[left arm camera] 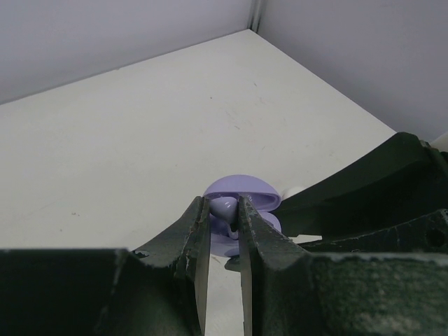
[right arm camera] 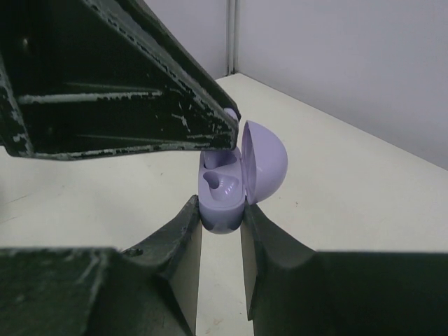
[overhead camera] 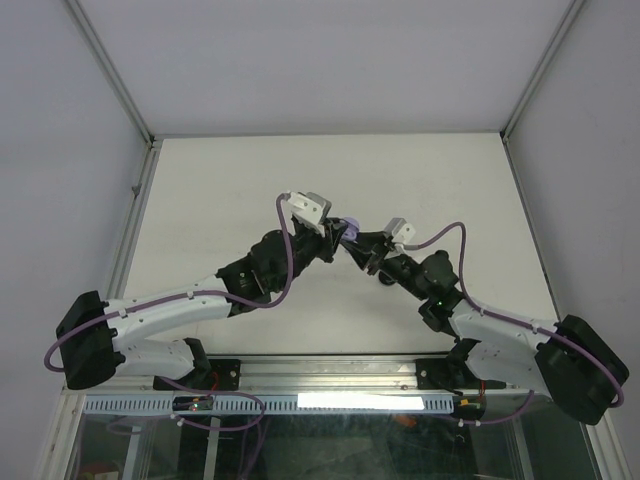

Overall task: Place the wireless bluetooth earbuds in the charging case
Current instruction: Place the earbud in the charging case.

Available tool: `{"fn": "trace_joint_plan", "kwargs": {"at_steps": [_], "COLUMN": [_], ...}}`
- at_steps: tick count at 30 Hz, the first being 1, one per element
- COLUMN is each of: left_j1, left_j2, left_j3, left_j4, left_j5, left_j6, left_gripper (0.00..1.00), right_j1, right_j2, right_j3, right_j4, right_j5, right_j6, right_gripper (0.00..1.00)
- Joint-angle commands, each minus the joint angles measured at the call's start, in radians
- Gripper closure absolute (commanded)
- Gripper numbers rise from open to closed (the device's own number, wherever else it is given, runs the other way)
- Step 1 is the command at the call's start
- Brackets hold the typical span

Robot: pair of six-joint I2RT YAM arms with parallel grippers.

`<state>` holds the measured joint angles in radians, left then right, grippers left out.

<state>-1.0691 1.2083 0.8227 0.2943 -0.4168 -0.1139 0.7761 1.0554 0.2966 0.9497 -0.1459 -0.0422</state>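
Observation:
A pale purple charging case (right arm camera: 222, 204) is held off the table with its lid (right arm camera: 264, 159) hinged open to the right; my right gripper (right arm camera: 222, 213) is shut on its base. One earbud well (right arm camera: 224, 185) faces the camera, empty. My left gripper (left arm camera: 224, 204) is shut on a pale purple earbud (left arm camera: 227, 207), directly over the case's (left arm camera: 245, 187) open top. In the right wrist view the left fingers (right arm camera: 175, 119) reach in from the upper left and cover the far well. From above, both grippers (overhead camera: 337, 238) (overhead camera: 360, 250) meet at the case (overhead camera: 349, 224) mid-table.
The white table (overhead camera: 250, 190) is walled by grey panels at the back and sides, with a corner seam (right arm camera: 232, 38) beyond the case. The arms' bases sit on the metal rail (overhead camera: 330, 375) at the near edge.

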Motion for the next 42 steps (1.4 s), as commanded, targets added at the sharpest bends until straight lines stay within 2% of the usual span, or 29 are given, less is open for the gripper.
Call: {"fn": "trace_joint_plan", "kwargs": {"at_steps": [1, 9, 26, 32, 37, 42], "left_j1": [-0.017, -0.024, -0.029, -0.027, 0.001, 0.109], "left_j2": [0.013, 0.023, 0.038, 0.024, 0.046, 0.116], "left_j3": [0.000, 0.002, 0.063, 0.132, 0.181, 0.207], "left_j4": [0.056, 0.049, -0.084, -0.188, -0.262, -0.302], "left_j5": [0.009, 0.030, 0.021, -0.004, -0.007, 0.111], "left_j6": [0.039, 0.048, -0.054, -0.095, -0.120, -0.192], "left_gripper": [0.91, 0.90, 0.57, 0.47, 0.45, 0.45], "right_j1": [0.005, 0.005, 0.003, -0.002, -0.006, -0.006], "right_j2": [-0.033, -0.037, -0.056, -0.089, -0.129, -0.168], "right_j3": [0.000, -0.003, -0.021, -0.040, -0.073, -0.108], "right_j4": [0.081, 0.088, 0.078, 0.004, -0.040, -0.042], "right_j5": [0.007, 0.010, 0.060, 0.174, 0.296, 0.429], "right_j6": [0.010, 0.011, -0.012, -0.053, -0.060, -0.064], "right_gripper": [1.00, 1.00, 1.00, 1.00, 1.00, 1.00]}}
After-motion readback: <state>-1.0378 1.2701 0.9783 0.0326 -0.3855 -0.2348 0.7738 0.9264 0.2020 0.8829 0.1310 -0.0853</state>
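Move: The earbud is in the left gripper, right at the lavender case; the case's middle is about 2 cm below the left hand and 1 cm back, level sideways. The right gripper holds the case, its middle some 2 cm above that hand, 1 cm ahead and 1 cm left. Far below, a loose lavender earbud lies about 5 cm ahead, 2 cm right and 24 cm down from the left hand. A black case sits roughly 10 cm right, 3 cm back and 20 cm below the right hand. Ease the left gripper down about 2 cm, slightly right and back, bringing the pinched earbud into the case's empty far pocket, and open the fingers on the way down to let go of it; then lift a little, tip the fingers down and start forward. Keep the right gripper closed on the case, nearly still until the release, then carry it some 5 cm right, a little forward and down, turning clockwise. ##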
